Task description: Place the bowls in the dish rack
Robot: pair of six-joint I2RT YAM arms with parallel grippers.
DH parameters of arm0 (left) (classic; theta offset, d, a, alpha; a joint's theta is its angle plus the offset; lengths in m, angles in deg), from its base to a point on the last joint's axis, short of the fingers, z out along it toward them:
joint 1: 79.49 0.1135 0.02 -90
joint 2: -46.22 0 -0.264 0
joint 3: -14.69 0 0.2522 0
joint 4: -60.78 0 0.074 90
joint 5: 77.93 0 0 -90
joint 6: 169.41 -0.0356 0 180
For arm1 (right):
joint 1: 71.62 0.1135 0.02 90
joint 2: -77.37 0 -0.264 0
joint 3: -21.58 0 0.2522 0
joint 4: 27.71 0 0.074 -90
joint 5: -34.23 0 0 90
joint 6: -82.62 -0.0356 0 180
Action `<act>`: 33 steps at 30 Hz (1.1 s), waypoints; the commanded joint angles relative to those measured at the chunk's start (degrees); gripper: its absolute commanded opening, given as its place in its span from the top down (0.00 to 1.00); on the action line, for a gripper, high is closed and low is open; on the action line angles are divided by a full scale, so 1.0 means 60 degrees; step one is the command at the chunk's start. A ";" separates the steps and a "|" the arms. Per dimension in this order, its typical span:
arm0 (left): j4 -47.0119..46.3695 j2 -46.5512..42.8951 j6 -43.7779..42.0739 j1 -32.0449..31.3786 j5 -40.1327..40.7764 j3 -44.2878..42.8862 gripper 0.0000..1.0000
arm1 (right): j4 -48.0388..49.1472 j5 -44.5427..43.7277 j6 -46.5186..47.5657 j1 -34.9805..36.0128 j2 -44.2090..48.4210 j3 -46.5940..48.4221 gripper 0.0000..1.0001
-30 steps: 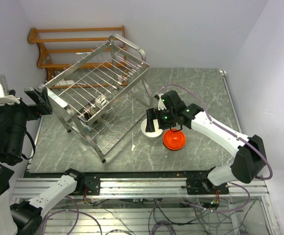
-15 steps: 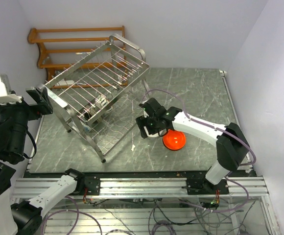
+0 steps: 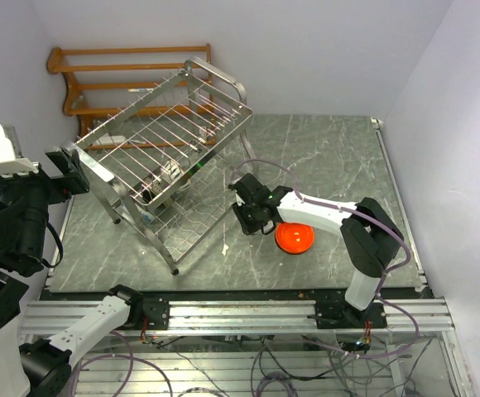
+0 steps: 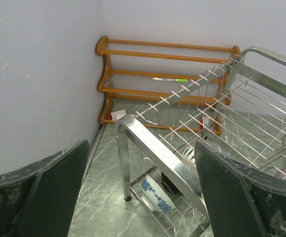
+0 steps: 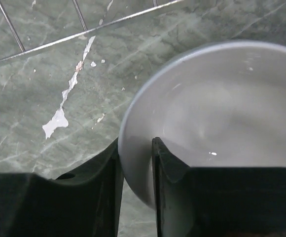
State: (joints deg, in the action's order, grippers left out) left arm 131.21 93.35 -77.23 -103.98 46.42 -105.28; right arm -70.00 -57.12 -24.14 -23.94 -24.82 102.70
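My right gripper (image 5: 135, 158) is shut on the rim of the plain white bowl (image 5: 222, 113), one finger inside it and one outside. From above, that gripper (image 3: 255, 217) covers the white bowl, just left of the upright orange-red bowl (image 3: 295, 237) on the table. The silver wire dish rack (image 3: 165, 141) stands at the back left. A blue-and-white bowl (image 4: 158, 193) leans on its lower tier. My left gripper (image 4: 142, 145) is open with nothing in it, raised at the rack's left end (image 3: 66, 169).
A brown wooden slatted rack (image 3: 124, 74) stands against the back wall behind the metal one, with a green marker (image 4: 170, 79) on a shelf. A white scuff (image 3: 225, 246) marks the table in front of the metal rack.
My right arm has swung left and down over the white bowl, and its jaws have closed from wide open onto the rim. The left arm has stayed put.
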 commanded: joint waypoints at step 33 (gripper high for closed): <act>0.0137 -0.0227 -0.0039 -0.0078 0.0358 -0.0170 0.01 | 0.5619 0.6897 -0.4550 0.0196 0.1055 0.0777 1.00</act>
State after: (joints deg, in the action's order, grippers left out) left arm 131.62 92.54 -77.01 -103.98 47.52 -104.58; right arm -53.61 -25.71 -40.77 -23.48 -16.73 108.82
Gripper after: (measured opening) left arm 0.991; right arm 0.039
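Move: The white bowl sits under the right hand, its near-left rim between the fingertips, with its middle about 3 cm ahead, 4 cm to the right and 2 cm lower. The red bowl lies some 14 cm to the right of the hand and 3 cm back; the middle of the rack's lower shelf is roughly 10 cm ahead and 18 cm left, and the rack's nearest foot about 12 cm back and 19 cm left. From the raised left hand, the white bowl is some 12 cm ahead, 34 cm right and 50 cm below. The right fingers, already astride the white bowl's rim, close and pinch it while the hand eases only a centimetre or two forward and up. Then, speeding up with the bowl held, it lifts about 16 cm, swings some 12 cm left towards the rack and draws a little back, the wrist rolling about 40 degrees so that the fingers swing from pointing down to pointing well to the left. ##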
